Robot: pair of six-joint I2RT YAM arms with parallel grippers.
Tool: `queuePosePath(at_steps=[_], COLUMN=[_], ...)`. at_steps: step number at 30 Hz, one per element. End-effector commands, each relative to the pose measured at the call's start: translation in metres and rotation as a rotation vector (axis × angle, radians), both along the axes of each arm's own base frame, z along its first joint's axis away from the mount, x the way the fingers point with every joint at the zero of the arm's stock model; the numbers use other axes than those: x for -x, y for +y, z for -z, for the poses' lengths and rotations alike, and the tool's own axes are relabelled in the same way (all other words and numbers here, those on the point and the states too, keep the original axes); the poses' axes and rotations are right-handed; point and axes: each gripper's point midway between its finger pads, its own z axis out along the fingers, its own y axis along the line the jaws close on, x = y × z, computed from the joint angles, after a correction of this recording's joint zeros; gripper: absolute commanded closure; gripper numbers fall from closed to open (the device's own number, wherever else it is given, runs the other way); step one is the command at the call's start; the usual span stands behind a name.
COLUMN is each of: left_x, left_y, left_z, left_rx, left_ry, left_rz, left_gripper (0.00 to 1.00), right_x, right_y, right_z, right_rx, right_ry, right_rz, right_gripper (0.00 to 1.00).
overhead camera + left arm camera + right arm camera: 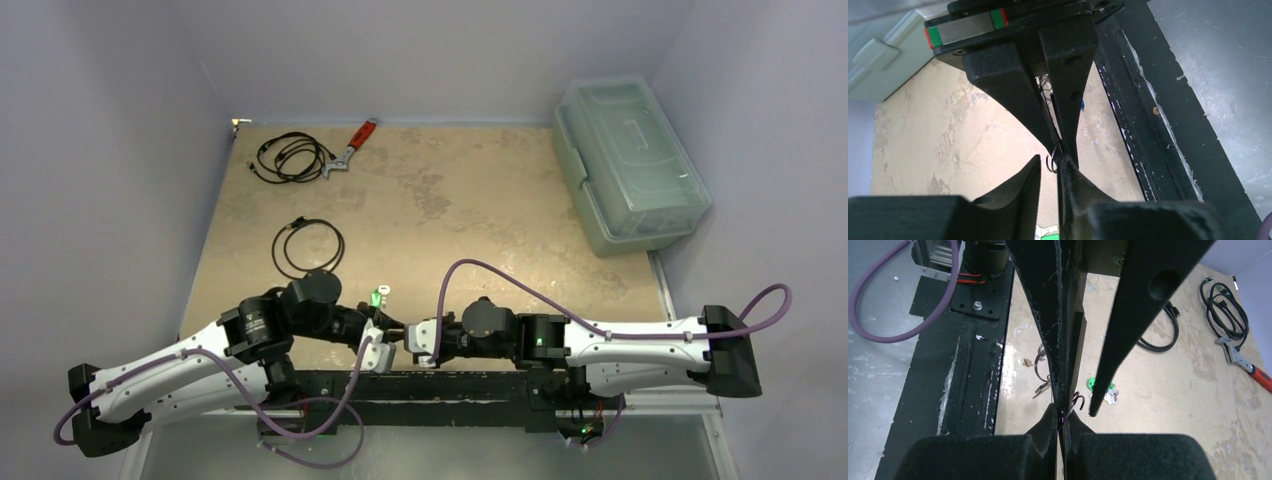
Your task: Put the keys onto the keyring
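Note:
My right gripper (1060, 411) is shut on the thin wire of the keyring (1077, 401), whose curled end sticks out just past its tips. My left gripper (1050, 159) faces it tip to tip. Its jaws are narrow, and the wire curl (1052, 163) sits between them against one finger (1066, 165), with a slit left on the other side. In the top view both grippers (398, 335) meet near the front edge. A green-tagged key (1096, 385) with a silver blade (1111, 397) lies on the table below, also visible from above (378, 295). Small metal keys (1043, 388) hang by a loop beside my right fingers.
Two coiled black cables (290, 156) (308, 246) and a red-handled wrench (354, 146) lie at the far left. A clear plastic box (630, 165) stands at the far right. The black mounting rail (450, 385) runs under the grippers at the near edge.

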Motion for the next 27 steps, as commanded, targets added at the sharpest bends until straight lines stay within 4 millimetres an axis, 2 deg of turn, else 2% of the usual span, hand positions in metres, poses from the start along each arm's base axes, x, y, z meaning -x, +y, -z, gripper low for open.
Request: queuePosePath(at_steps=[1, 3, 10, 12, 15, 18, 27], left_x=[0.003, 0.001, -0.003, -0.007, -0.014, -0.017, -0.018], left_y=[-0.007, -0.007, -0.004, -0.003, -0.001, -0.001, 0.001], left_z=[-0.004, -0.004, -0.006, -0.009, -0.016, -0.024, -0.029], left_rx=[0.029, 0.029, 0.053, 0.078, 0.129, 0.177, 0.218], left_ry=[0.017, 0.013, -0.009, -0.028, -0.053, -0.075, -0.110], left_rz=[0.017, 0.007, -0.017, -0.044, -0.091, -0.106, -0.111], left_gripper=[0.91, 1.00, 1.00, 1.00, 1.00, 1.00, 1.00], right_x=[0.003, 0.003, -0.003, -0.007, -0.011, -0.011, -0.010], right_y=[0.010, 0.010, 0.007, 0.004, 0.001, 0.000, 0.002], right_z=[-0.043, -0.043, -0.054, -0.060, -0.064, -0.064, -0.056], right_rx=[-0.111, -0.113, -0.160, -0.185, -0.213, -0.230, -0.232], right_ry=[-0.034, -0.039, -0.051, -0.042, -0.022, -0.007, 0.035], right_rz=[-0.019, -0.019, 0.024, 0.059, 0.093, 0.107, 0.117], right_gripper=[1.00, 1.00, 0.98, 0.90, 0.69, 0.60, 0.60])
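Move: The keyring's small wire ring, pinched in the right hand's shut fingertips, already lies between the left hand's pads, within about 1 cm of either hand point. From both hands alike, the green tag lies on the table some 7 cm ahead, 4 cm to the left and roughly 17 cm down; the black cable loop is about 16 cm ahead and 18 cm left, also down at table level. The keyring's small ring changes hands: the left fingers, only partly open, shut on it almost in place while the right keeps its pinch. Then the right fingers open to nearly half, let go and lift straight up about 4.5 cm, rolling some 10 degrees, left side up. The left holds on and eases about 1.5 cm forward. ##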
